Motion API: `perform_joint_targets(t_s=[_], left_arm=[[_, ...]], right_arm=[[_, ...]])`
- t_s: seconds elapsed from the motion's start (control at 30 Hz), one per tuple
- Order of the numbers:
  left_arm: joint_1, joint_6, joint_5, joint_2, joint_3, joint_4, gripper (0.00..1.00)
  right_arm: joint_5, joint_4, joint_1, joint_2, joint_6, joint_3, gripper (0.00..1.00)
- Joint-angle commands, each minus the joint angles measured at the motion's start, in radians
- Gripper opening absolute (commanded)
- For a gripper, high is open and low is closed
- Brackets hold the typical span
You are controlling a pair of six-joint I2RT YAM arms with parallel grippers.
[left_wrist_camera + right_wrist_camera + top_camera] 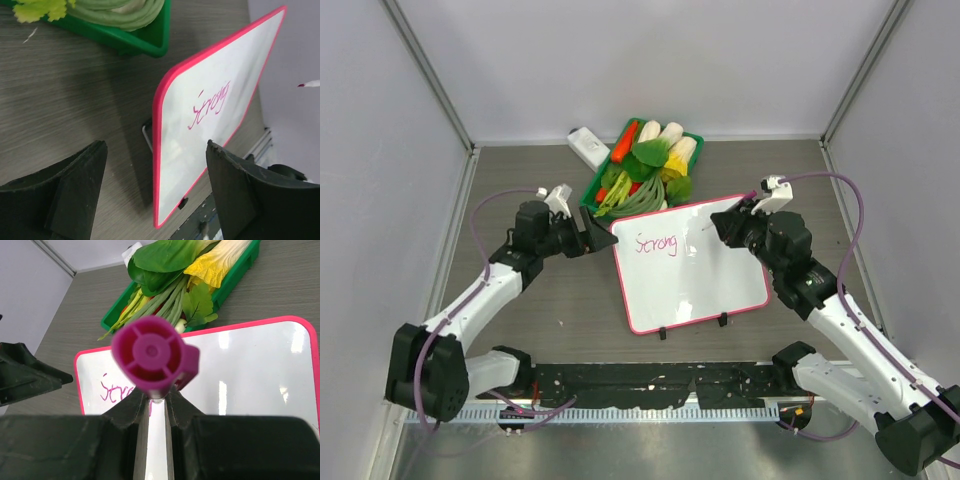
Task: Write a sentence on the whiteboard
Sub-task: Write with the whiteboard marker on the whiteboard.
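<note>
The whiteboard (695, 285) with its pink rim is propped at a slant mid-table, on a wire stand in the left wrist view. The sentence (656, 245) reads "Strong" in magenta near the board's top left, also the sentence (210, 102). My left gripper (603, 238) is open at the board's upper left corner; in its wrist view the left gripper (156, 145) has the whiteboard (210, 130) edge between wide jaws, not touching. My right gripper (157, 395) is shut on a magenta marker (154, 354), whose tip (694, 238) hovers just right of the word.
A green basket (596, 188) of toy vegetables stands behind the board, close to its top edge. A small white block (588, 147) lies left of the basket by the back wall. Grey walls close in both sides.
</note>
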Motion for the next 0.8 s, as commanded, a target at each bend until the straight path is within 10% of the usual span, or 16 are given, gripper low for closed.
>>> perform_joint_targets(t_s=[0.0, 0.5, 0.77], left_arm=[[0.041, -0.140, 0.223, 0.089, -0.021, 0.332, 0.81], [0.050, -0.031, 0.332, 0.301, -0.018, 0.509, 0.48], [0.052, 0.102, 0.389, 0.353, 0.043, 0.364, 0.04]], right_arm=[[-0.014, 0.034, -0.005, -0.023, -0.022, 0.035, 0.02], [-0.034, 0.033, -0.008, -0.018, -0.030, 0.032, 0.02], [-0.050, 0.005, -0.011, -0.013, -0.077, 0.047, 0.02]])
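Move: Just ahead of the open left gripper is the whiteboard's upper left corner, about 2 cm farther out, 4 cm to the right and 2 cm lower. The pink writing starts beyond it on the board, its middle roughly 12 cm to the gripper's right, level in reach and 4 cm lower. The vegetable crate is some 17 cm ahead, 9 cm right and 12 cm below. From the marker-holding right hand, the corner is about 20 cm left, 2 cm ahead and 12 cm down. Closing from wide open to nearly shut, the left fingers pinch the whiteboard's left edge just below its upper corner, one pad on the face and one behind. The hand first slides to its right and forward onto the edge, about 5 cm in all, then sinks some 2 cm, rolling right side up and swinging clockwise by roughly 15 degrees each. ##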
